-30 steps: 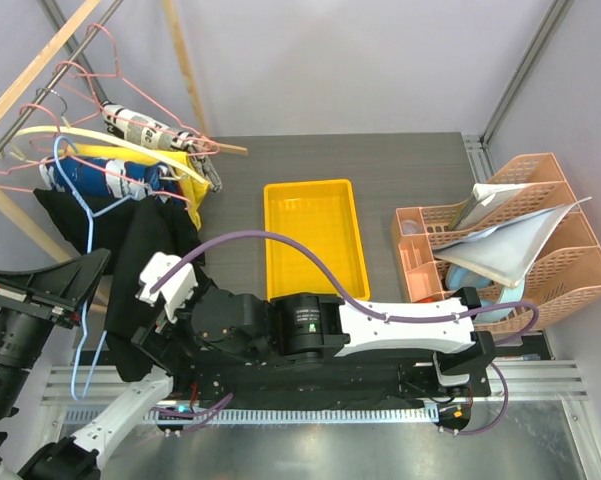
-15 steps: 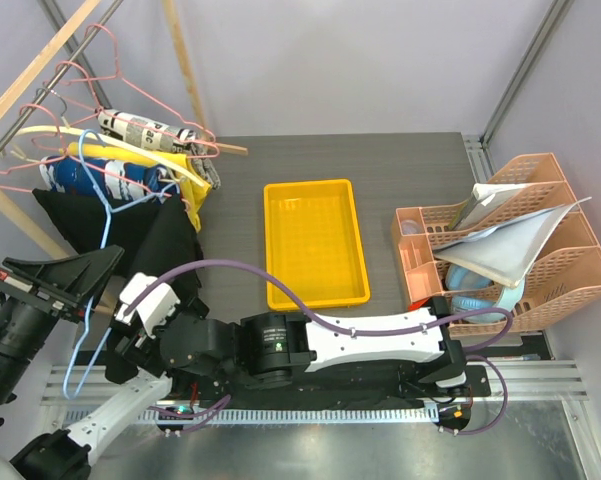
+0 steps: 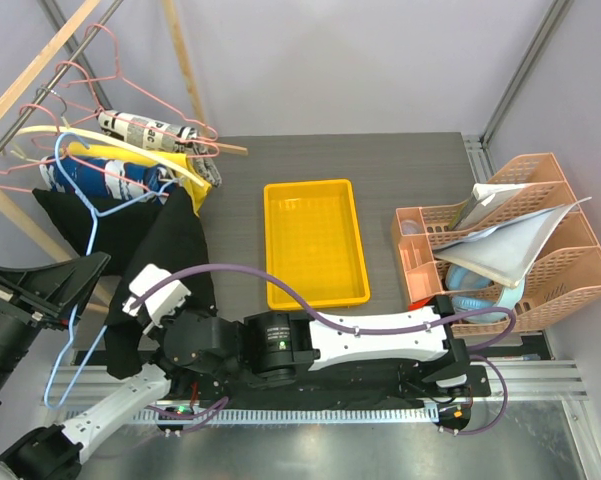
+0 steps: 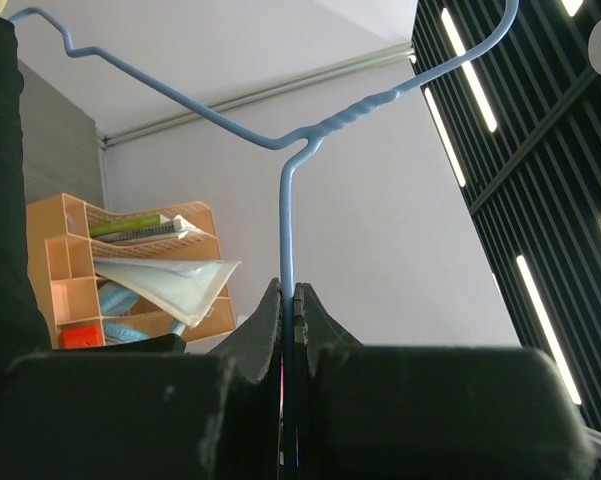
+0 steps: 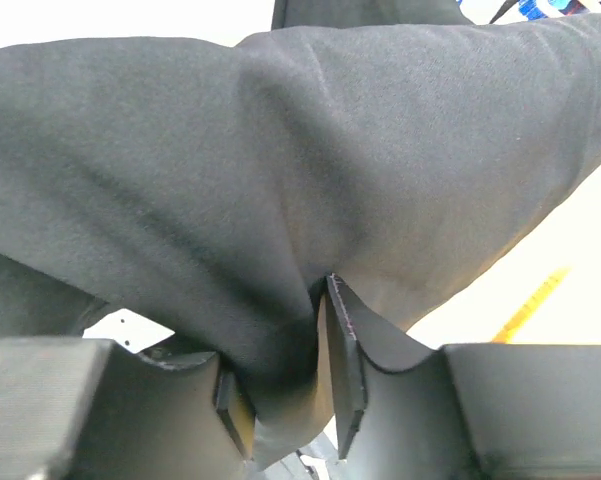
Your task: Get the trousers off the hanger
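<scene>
Black trousers (image 3: 170,250) hang over a blue wire hanger (image 3: 90,222) at the left of the top view. My left gripper (image 3: 92,268) is shut on one shoulder of the hanger, and the wire runs up between the left gripper's (image 4: 288,292) pressed jaws. The right arm reaches across to the left. My right gripper (image 3: 152,310) sits low against the trousers. In the right wrist view a fold of the black cloth (image 5: 280,150) fills the gap of the right gripper (image 5: 285,340), lying between its part-open jaws.
A metal rod at the far left carries pink hangers (image 3: 130,80) and rolled clothes (image 3: 140,128). A yellow tray (image 3: 267,240) lies mid-table. Orange file racks (image 3: 540,270) with papers stand at the right. The aluminium frame edge runs along the near side.
My right gripper has gone from wide open to part open around a fold of the trousers. The right arm shifted at the lower left. The hanger swung slightly in my left gripper.
</scene>
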`<control>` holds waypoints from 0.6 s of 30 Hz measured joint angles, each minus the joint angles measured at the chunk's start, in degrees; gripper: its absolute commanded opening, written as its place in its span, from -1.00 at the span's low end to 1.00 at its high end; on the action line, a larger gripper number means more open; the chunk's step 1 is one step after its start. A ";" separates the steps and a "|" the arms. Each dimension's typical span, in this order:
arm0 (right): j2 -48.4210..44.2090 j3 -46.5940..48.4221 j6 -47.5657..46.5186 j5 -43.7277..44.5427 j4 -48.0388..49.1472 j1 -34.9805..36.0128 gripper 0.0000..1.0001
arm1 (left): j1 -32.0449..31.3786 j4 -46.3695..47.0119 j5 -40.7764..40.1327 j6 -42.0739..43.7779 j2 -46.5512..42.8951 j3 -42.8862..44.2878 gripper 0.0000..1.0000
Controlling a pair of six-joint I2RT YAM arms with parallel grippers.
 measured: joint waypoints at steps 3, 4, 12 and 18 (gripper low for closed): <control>-0.52 -0.04 -0.83 -0.28 -0.04 -0.09 -0.06 | -1.05 0.00 -0.50 0.02 -0.13 -0.02 -0.99; -1.01 -0.31 -1.27 -1.09 -0.04 -0.13 0.07 | -1.38 0.00 -0.70 0.02 -0.13 -0.02 -1.00; -5.31 -0.68 -2.73 -7.13 0.13 -0.57 0.31 | -3.80 0.02 -1.81 0.17 -0.28 -0.42 -0.99; -5.84 -0.68 -2.93 -8.74 0.52 -1.55 0.32 | -4.79 0.57 -2.27 0.15 -0.70 -1.07 -0.99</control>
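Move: The trousers hang about 7 cm ahead of my right hand, level left to right and at about its height, with a lower fold bunched between my half-open fingers. The blue hanger is some 5 cm ahead, 3 cm left and 15 cm above that hand. The blue clothes are 23 cm ahead, 10 cm left and 12 cm lower. From my left hand the trousers lie about 8 cm ahead, 2 cm right and 15 cm below. I spread my right fingers from around the bunched black cloth and lift that hand about 4.5 cm, drifting a little to my right while it turns slightly counter-clockwise, so it ends open with the cloth loose before it. My left hand stays put and keeps its pinch on the hanger's stem. ##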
